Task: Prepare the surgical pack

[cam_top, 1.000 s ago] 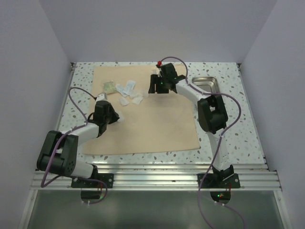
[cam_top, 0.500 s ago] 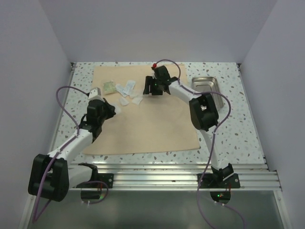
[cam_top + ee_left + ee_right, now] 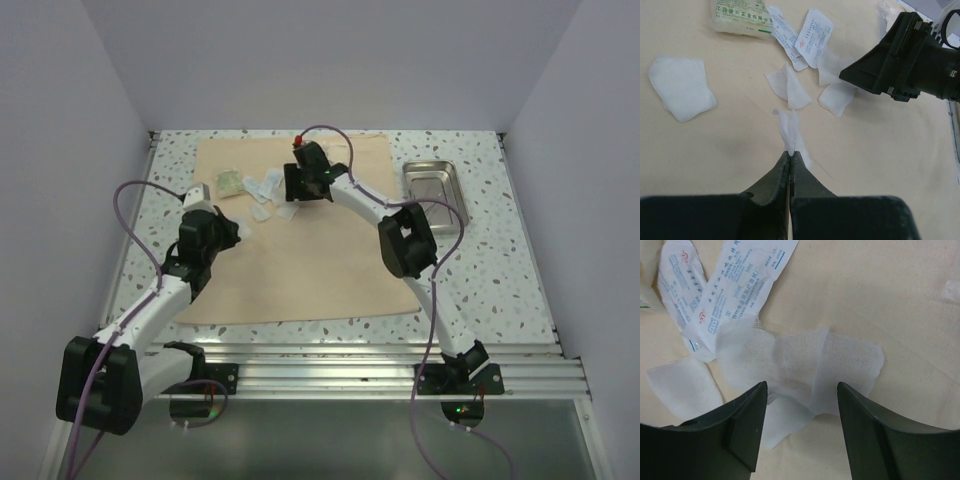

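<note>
The surgical pack's tan wrap sheet [image 3: 320, 260] lies spread flat on the table, with white gauze pieces [image 3: 268, 205] and torn packets [image 3: 262, 184] scattered at its far left. The steel tray [image 3: 436, 190] stands bare to the right of the sheet. My left gripper [image 3: 790, 153] is shut, pinching a thin strip of white gauze [image 3: 788, 129] well above the sheet. My right gripper [image 3: 801, 389] hangs open over an unfolded gauze square [image 3: 805, 364], one finger on each side. In the top view the left gripper [image 3: 236, 231] and right gripper [image 3: 290, 197] are close together.
A green-printed gauze packet [image 3: 742, 17] and empty paper wrappers [image 3: 812, 34] lie at the sheet's far edge. A loose gauze pad [image 3: 682, 89] sits to the left. The right gripper's black body [image 3: 910, 60] is near the left one. Walls enclose the table on three sides.
The right arm has swung left from beside the tray to above the gauze pieces. The left arm has stretched out, its gripper rising and shifting slightly forward and left, still shut.
</note>
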### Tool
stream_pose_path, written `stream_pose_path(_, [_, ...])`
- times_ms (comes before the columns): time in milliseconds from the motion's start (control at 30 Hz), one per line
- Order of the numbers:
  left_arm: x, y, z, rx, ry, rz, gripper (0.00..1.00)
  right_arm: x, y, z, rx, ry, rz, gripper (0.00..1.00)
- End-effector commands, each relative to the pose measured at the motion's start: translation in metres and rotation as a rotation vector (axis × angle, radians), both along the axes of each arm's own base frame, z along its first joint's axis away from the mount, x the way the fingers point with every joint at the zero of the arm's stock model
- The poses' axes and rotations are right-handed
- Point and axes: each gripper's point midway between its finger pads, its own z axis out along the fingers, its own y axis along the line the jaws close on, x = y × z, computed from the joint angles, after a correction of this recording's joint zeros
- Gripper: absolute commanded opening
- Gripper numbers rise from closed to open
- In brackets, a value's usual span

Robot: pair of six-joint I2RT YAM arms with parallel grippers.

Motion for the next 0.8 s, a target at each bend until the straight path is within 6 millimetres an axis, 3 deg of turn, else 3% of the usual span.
stream_pose_path(0, [0.004, 0.002, 0.017, 0.028, -0.046, -0.002, 0.0, 0.007, -0.011, 0.005, -0.101, -0.056, -0.044, 0.6])
stream_pose_path(200, [0.005, -0.001, 0.025, 0.026, -0.068, -0.022, 0.0, 0.007, -0.013, -0.009, -0.138, -0.039, -0.047, 0.33])
stream_pose_path(233, [0.005, -0.002, 0.028, 0.023, -0.081, -0.03, 0.0, 0.008, -0.013, -0.009, -0.136, -0.039, -0.045, 0.22])
stream_pose_path(333, [0.006, -0.01, 0.037, 0.015, -0.107, -0.072, 0.0, 0.009, -0.019, -0.002, -0.141, -0.049, -0.064, 0.0])
stream_pose_path(367, [0.006, -0.01, 0.04, 0.013, -0.115, -0.074, 0.0, 0.01, -0.019, 0.023, -0.111, -0.084, -0.071, 0.0])
stream_pose_path(467, [0.007, -0.014, 0.048, 0.009, -0.141, -0.083, 0.0, 0.015, -0.032, 0.045, -0.055, -0.105, -0.089, 0.0])
stream_pose_path(500, [0.007, -0.016, 0.049, 0.007, -0.145, -0.09, 0.0, 0.017, -0.038, 0.067, -0.027, -0.128, -0.098, 0.0])
stream_pose_path(533, [0.007, -0.018, 0.05, 0.004, -0.148, -0.096, 0.0, 0.019, -0.053, 0.07, -0.025, -0.118, -0.119, 0.0])
stream_pose_path(600, [0.009, -0.028, 0.05, -0.003, -0.15, -0.125, 0.0, 0.02, -0.068, 0.102, 0.019, -0.149, -0.133, 0.0])
stream_pose_path(667, [0.013, -0.038, 0.053, -0.003, -0.158, -0.147, 0.0, 0.022, -0.102, 0.098, 0.021, -0.119, -0.175, 0.0])
stream_pose_path(700, [0.013, -0.048, 0.05, 0.001, -0.147, -0.168, 0.0, 0.019, -0.113, 0.12, 0.054, -0.14, -0.179, 0.0])
stream_pose_path(733, [0.014, -0.053, 0.052, -0.003, -0.154, -0.177, 0.0, 0.02, -0.142, 0.108, 0.039, -0.112, -0.22, 0.0])
stream_pose_path(767, [0.015, -0.059, 0.055, -0.007, -0.162, -0.188, 0.0, 0.019, -0.155, 0.113, 0.04, -0.114, -0.238, 0.0])
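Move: The thin wide gauze lies about 2 cm ahead, 1 cm left and 2 cm below the open right fingers. From that hand, the small gauze is some 2 cm back and 1 cm left, the nearer sterile packet 5 cm ahead and 5 left, the clear bag 11 ahead and 9 right. The left hand already holds a gauze; from it the tray is roughly 8 cm ahead, 42 right and 10 below. The wide gauze is pinched near its right-hand end as the right fingers sink about 1.5 cm and shut on it, then is carried quickly to the right towards the tray, some 9 cm, rising about 5 cm. The left hand, still shut on its own gauze, starts rightward late, about 4 cm, and climbs 2 cm. ##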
